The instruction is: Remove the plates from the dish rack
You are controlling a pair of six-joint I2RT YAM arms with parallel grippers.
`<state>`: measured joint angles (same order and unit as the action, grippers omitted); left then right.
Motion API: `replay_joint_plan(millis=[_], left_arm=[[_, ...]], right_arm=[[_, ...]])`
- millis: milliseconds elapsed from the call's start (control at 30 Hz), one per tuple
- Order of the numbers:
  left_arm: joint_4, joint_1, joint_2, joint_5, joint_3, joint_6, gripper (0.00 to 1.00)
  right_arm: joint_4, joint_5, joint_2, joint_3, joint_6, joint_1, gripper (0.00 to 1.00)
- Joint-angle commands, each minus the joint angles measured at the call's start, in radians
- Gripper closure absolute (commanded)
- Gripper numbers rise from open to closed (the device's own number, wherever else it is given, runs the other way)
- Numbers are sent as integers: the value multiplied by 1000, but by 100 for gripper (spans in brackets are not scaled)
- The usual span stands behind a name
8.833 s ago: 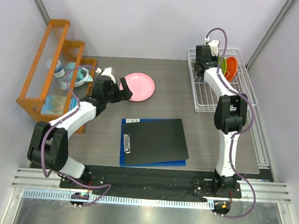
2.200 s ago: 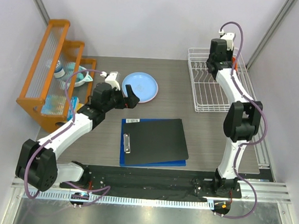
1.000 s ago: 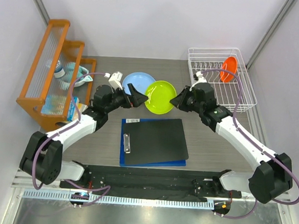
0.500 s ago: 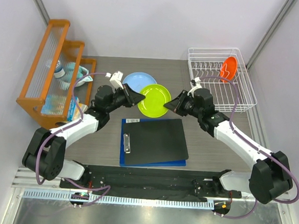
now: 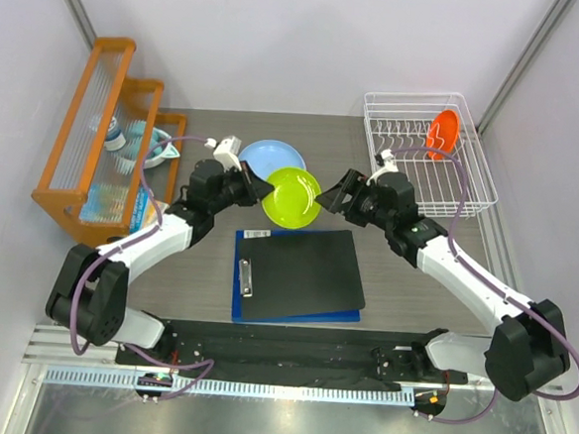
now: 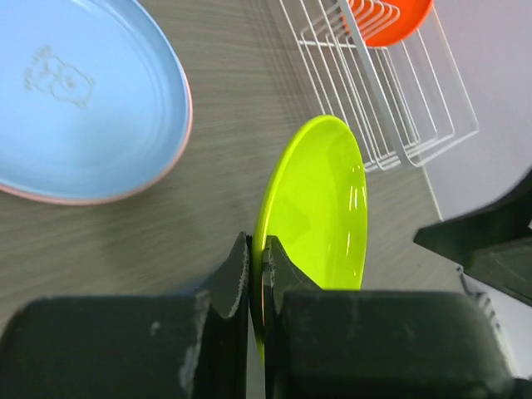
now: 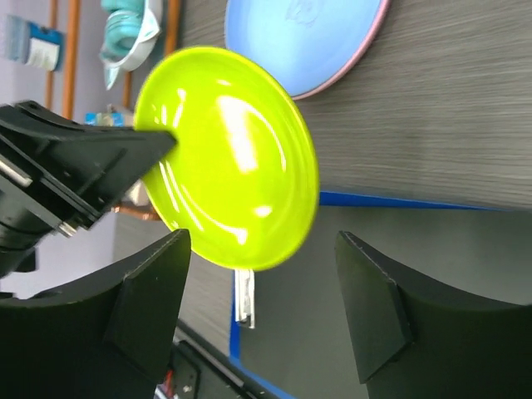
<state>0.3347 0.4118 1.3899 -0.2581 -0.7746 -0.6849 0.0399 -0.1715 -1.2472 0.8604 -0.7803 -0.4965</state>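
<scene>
My left gripper (image 5: 263,189) is shut on the rim of the lime green plate (image 5: 292,197), holding it tilted above the table; its jaws pinch the plate edge (image 6: 268,241). My right gripper (image 5: 337,193) is open just right of the plate, its fingers (image 7: 150,299) apart from the green plate (image 7: 224,158). A light blue plate (image 5: 270,157) lies flat on a pink one, whose rim (image 7: 368,46) shows. An orange plate (image 5: 441,131) stands upright in the white wire dish rack (image 5: 450,193) at the back right.
A black clipboard (image 5: 300,272) on a blue board lies in the table's middle, below the green plate. An orange stepped shelf rack (image 5: 97,124) stands at the back left with teal cups in a white bowl on it. Grey walls close both sides.
The right gripper opened and let go of the green plate. The left gripper shut on its opposite rim, and the plate shifted slightly left.
</scene>
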Motion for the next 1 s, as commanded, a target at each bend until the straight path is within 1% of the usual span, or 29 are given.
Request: replay_joint_plan(millis=[0, 67, 333, 400, 467, 667, 833, 867, 900, 933, 967], left_arm=[[-71, -18, 53, 100, -162, 93, 100], [-77, -44, 92, 100, -202, 91, 100], [-71, -159, 336, 56, -382, 68, 100], [-56, -182, 377, 48, -397, 56, 100], [-25, -195, 438, 20, -425, 47, 100], [-10, -228, 607, -21, -514, 44, 100], [24, -243, 666, -27, -528, 31, 99], [33, -243, 670, -26, -522, 31, 89], [55, -246, 670, -29, -505, 25, 61], [66, -246, 667, -33, -494, 24, 48], [79, -248, 664, -42, -485, 22, 42]], right_arm=[[72, 110, 66, 51, 75, 7, 23], [92, 112, 66, 52, 96, 9, 23], [112, 147, 51, 38, 128, 26, 22], [114, 150, 45, 42, 141, 27, 22], [117, 155, 35, 49, 147, 30, 22], [118, 155, -4, 58, 173, 44, 22], [117, 148, -23, 63, 185, 52, 22], [117, 147, -24, 68, 188, 53, 22], [118, 147, -31, 71, 191, 55, 22], [120, 150, -32, 80, 194, 58, 22], [123, 156, -35, 89, 206, 59, 22]])
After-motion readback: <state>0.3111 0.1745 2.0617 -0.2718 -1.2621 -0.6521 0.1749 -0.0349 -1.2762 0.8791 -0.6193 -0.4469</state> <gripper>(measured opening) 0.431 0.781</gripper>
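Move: Around 15 cm straight ahead of the left hand, some 12 cm below it, lies the middle of the blue plate; this hand already holds the green plate by its left rim. The pink plate sits directly under the blue one at the same spot, 1 cm lower. The black clipboard's middle is about 14 cm back and 10 cm right of the hand, 13 cm down. From the right hand, the blue plate is roughly 17 cm ahead, 16 cm left and 14 cm below. Carrying the green plate over to the blue one, the left hand sweeps forward about 17 cm and 7 cm left, nearly level at first, then sinks some 11 cm as the wrist turns slightly counter-clockwise and tips down; its fingers open at the end to let go of the rim. The already open right hand backs off about 5 cm right and sinks a little, rolling its left side down. ##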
